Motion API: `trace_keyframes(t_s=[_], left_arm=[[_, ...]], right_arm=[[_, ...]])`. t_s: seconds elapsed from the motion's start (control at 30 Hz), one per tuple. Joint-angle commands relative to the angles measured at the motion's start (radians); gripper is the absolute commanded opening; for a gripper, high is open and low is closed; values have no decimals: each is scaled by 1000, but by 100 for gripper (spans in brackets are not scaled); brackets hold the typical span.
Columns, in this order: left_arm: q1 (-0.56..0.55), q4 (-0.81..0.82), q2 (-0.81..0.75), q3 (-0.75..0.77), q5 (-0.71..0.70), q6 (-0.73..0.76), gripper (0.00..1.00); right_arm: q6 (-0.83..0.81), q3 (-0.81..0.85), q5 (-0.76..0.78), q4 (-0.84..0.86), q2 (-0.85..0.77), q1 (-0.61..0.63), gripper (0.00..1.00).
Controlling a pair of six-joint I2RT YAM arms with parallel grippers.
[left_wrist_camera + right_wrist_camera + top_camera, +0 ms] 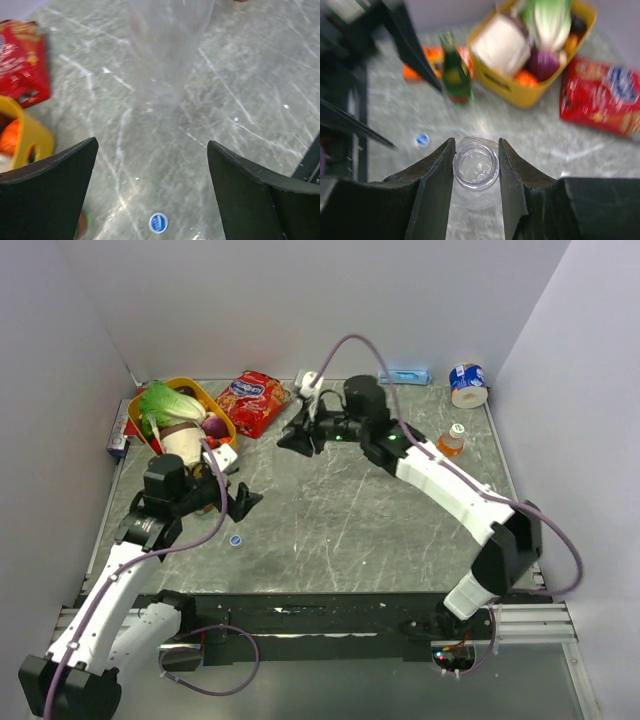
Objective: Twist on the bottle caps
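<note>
My right gripper is shut on the neck of a colourless see-through bottle, whose mouth is open and has no cap on it. In the top view this gripper is at the back middle of the table. The bottle also shows blurred in the left wrist view. A blue cap with a white mark lies on the table, just in front of my open, empty left gripper. The cap also shows in both wrist views. A small orange bottle stands at the right with a pale cap at its top.
A yellow basket of vegetables stands at the back left, with a red snack bag beside it. A dark green bottle stands near the basket. A blue-and-white paper towel roll lies at the back right.
</note>
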Motion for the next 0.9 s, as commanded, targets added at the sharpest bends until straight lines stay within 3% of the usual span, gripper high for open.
trace_keyframes(t_s=[0.0, 0.37, 0.87], left_arm=[[-63, 153, 21, -23, 12, -35, 96], [-112, 324, 122, -20, -5, -53, 96], [-121, 268, 160, 18, 125, -17, 98]], right_arm=[[118, 74, -84, 26, -97, -1, 0], [285, 129, -172, 89, -80, -1, 0], [411, 103, -238, 205, -86, 5, 0]])
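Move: The clear bottle already hangs from the right hand's fingers by its neck, clear of the table; its middle is about 7 cm ahead of the open left hand, 9 cm to its right and roughly level, and some 8 cm below the right hand. From the right hand, the left gripper is about 7 cm back, 9 cm left and 7 cm lower. The blue cap lies on the table some 22 cm below the left hand, 3 cm ahead and 3 cm left; the green bottle stands 10 cm ahead and 11 cm left of that hand. The clear bottle, kept by its neck in the right hand, goes quickly up about 9 cm and back some 5 cm towards the left gripper, then tilts as the wrist rolls about 15 degrees, swinging its base to the left. The left hand comes about 5 cm right to meet it, turning 10 degrees clockwise, fingers wide open and not yet closing. ##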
